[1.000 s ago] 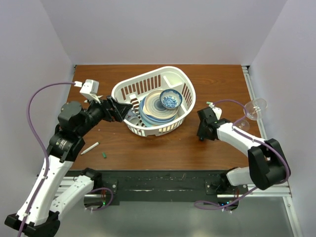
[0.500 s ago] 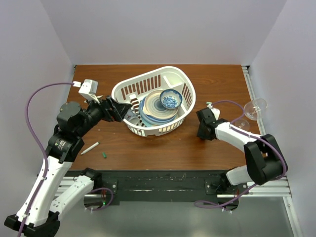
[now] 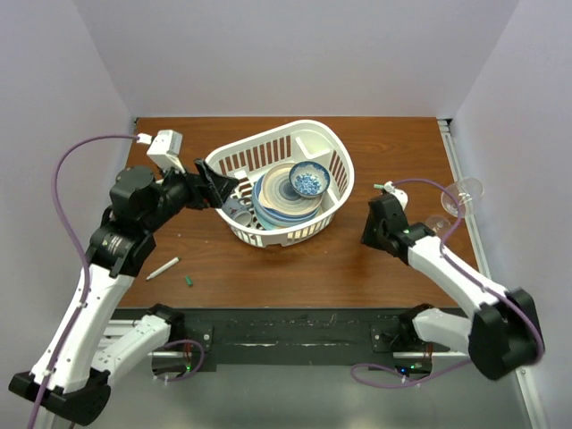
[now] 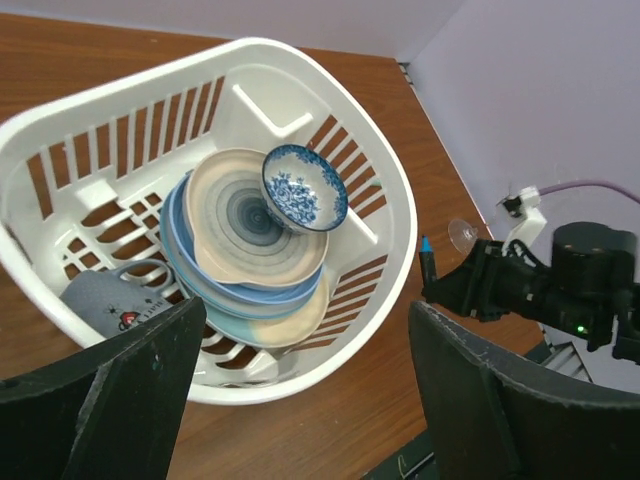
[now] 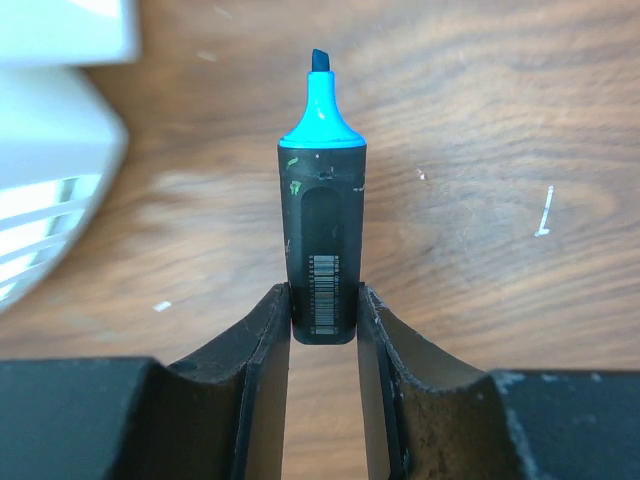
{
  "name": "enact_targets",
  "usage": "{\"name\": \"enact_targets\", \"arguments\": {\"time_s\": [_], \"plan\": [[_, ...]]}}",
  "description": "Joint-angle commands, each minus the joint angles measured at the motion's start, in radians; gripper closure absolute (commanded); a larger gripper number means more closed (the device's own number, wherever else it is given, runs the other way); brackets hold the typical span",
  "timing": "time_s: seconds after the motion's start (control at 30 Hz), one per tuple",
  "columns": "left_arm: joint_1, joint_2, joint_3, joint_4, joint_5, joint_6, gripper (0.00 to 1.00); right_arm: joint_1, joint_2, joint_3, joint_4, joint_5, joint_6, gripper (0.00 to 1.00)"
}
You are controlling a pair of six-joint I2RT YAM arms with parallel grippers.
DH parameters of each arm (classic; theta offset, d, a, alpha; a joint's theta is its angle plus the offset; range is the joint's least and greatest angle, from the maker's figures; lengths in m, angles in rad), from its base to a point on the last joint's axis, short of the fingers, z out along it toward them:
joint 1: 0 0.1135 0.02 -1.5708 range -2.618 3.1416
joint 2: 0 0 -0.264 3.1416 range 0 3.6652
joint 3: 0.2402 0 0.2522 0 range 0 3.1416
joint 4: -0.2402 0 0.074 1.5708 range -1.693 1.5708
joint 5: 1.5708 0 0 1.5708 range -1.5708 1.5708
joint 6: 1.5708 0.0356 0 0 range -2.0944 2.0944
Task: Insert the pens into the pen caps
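My right gripper (image 5: pixel 323 312) is shut on the butt end of a black marker (image 5: pixel 322 230), one of the pens. Its bright blue tip points away from the wrist, just above the wood. The left wrist view shows the same marker (image 4: pixel 427 265) upright in that gripper, right of the basket. A thin white pen (image 3: pixel 163 268) and a tiny dark green pen cap (image 3: pixel 189 281) lie on the table at the front left. My left gripper (image 3: pixel 214 188) hovers open and empty at the basket's left rim, its fingers (image 4: pixel 110 400) framing the basket.
A white slatted basket (image 3: pixel 308 122) in the middle holds stacked plates, a blue patterned bowl (image 3: pixel 309 180) and a grey mug (image 4: pixel 110 298). A clear wine glass (image 3: pixel 460 197) lies at the right edge. Bare wood shows in front of the basket.
The right jaws have closed on the marker, and that arm has risen a little with it. The left gripper moved slightly toward the basket rim and narrowed a bit.
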Motion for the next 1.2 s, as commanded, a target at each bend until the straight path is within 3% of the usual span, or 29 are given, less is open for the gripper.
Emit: {"name": "enact_targets", "arguments": {"time_s": [0.0,0.2,0.5,0.77,1.17], "plan": [[0.002,0.092,0.025,0.020,0.121,-0.060,0.14,0.026,-0.175,0.077,-0.105,-0.015,-0.029,0.91],[0.001,0.197,-0.013,0.203,0.293,-0.156,0.18,0.170,-0.263,0.198,-0.062,-0.112,-0.023,0.94],[-0.010,0.269,-0.080,0.428,0.361,-0.268,0.20,0.399,-0.116,0.325,0.088,-0.130,0.048,0.97],[-0.032,0.283,-0.153,0.500,0.373,-0.316,0.22,0.528,0.015,0.437,0.164,-0.075,0.046,0.97],[-0.053,0.307,-0.176,0.456,0.370,-0.330,0.35,0.594,0.127,0.559,0.161,-0.006,0.026,0.97]]}}
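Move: The black pen with the blue neck is already in the right fingers, its middle about 4 cm ahead of that hand. The open left gripper, which the pen is taken to, is roughly 37 cm left of the right hand, 27 cm higher and 1 cm back. From the left hand the pen is some 37 cm right, 5 cm ahead, 26 cm below. From the right hand, the basket's middle is 14 cm ahead, 23 cm left; the green cap 14 cm ahead, 3 cm right. Keep the right gripper shut on the pen's rear end; lift it and swing it left to the left gripper, about 24 cm left and 19 cm up, turning the wrist counter-clockwise and levelling the fingers. Meanwhile, bring the left gripper some 9 cm right and 6 cm down to meet it, tipping its fingers down, and partly close them around the blue neck. ##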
